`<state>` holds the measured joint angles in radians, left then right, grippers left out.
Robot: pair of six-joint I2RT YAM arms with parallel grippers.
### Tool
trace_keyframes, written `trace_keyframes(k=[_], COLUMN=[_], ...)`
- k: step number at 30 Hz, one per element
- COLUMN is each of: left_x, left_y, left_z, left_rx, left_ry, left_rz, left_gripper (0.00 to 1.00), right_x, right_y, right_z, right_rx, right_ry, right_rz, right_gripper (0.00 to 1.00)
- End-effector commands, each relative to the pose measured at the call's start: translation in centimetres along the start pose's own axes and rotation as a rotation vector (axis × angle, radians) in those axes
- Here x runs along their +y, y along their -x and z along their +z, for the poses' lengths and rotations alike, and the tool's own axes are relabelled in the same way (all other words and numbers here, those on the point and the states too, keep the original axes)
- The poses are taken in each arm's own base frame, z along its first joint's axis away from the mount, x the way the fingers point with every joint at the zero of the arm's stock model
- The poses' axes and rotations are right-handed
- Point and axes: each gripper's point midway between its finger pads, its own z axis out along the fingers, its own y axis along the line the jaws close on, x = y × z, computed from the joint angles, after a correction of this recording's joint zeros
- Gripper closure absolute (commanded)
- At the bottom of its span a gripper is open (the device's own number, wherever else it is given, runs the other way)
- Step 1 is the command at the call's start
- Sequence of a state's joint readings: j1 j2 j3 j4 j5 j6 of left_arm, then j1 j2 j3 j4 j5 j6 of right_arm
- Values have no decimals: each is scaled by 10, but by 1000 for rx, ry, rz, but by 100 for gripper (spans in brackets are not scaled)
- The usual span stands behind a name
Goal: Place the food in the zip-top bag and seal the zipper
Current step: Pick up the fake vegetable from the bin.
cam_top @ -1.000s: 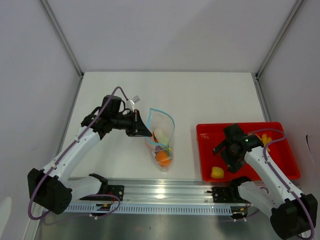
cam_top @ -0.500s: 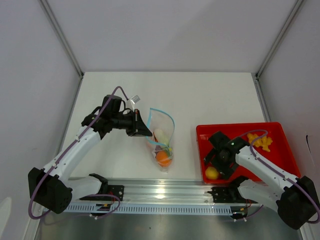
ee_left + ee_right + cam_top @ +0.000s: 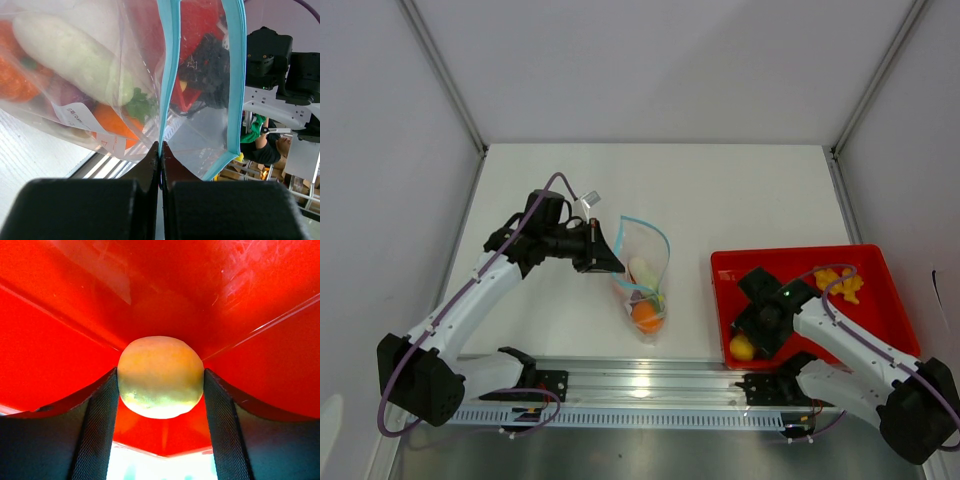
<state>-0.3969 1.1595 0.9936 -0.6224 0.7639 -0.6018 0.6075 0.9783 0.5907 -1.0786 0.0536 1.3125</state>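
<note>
The clear zip-top bag hangs open from my left gripper, which is shut on one side of its light-blue zipper. Inside the bag lie a white piece and orange food. In the near left corner of the red tray, my right gripper has a round yellow food piece between its mesh pads. Both pads touch it. More yellow pieces lie at the tray's far right.
A metal rail runs along the near table edge, just below the bag and the tray. White walls close in the table on the left, right and back. The tray's red walls stand close around my right fingers.
My right gripper has moved from the tray's middle to its near left corner and narrowed its jaws onto the round yellow piece. The left arm and the bag have stayed still.
</note>
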Motion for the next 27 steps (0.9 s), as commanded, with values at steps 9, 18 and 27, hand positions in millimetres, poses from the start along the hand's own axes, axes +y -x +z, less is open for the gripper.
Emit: trace_keyframes(k=[9,18,27], left_x=[-3,-1,0], left_y=[0,-1,0], left_z=[0,0,2], left_rx=[-3,-2,2], left_ry=[-25,-30,-29], left_rz=[31,28,20], left_gripper=[99,99,99], right_x=[17,41,149], right_y=[12,92,79], right_z=[-11,-81,-198], right_rx=[-61,-408,-486], right_ry=[78,112,716], right_rz=[15,-128,-519], right_gripper=[93,100,100])
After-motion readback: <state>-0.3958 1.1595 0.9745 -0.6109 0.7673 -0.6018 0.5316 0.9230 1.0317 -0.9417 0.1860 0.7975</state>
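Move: The yellow vegetable already sits between the right fingers in the bin's near left corner; the bag's open mouth lies about 23 cm to that hand's left, 12 cm ahead and 16 cm higher. The middle of the bin's left wall is roughly 10 cm ahead and 5 cm left, and the yellow knobbly piece 15 cm ahead and 23 cm right, both about level. From the left hand, the bag's mouth is centred some 4 cm right and 2 cm ahead, level. After hardly stirring at first, the right hand, still pinching the yellow vegetable by its two sides, lifts it out of the bin in a quickening sweep, about 16 cm up and 12 cm forward, with a small swing left only at the end that brings it nearer the bag's mouth. As it climbs, the downward-pointing fingers tip forward by some 35 degrees and the hand turns about 20 degrees counter-clockwise, the grip staying as it was. ##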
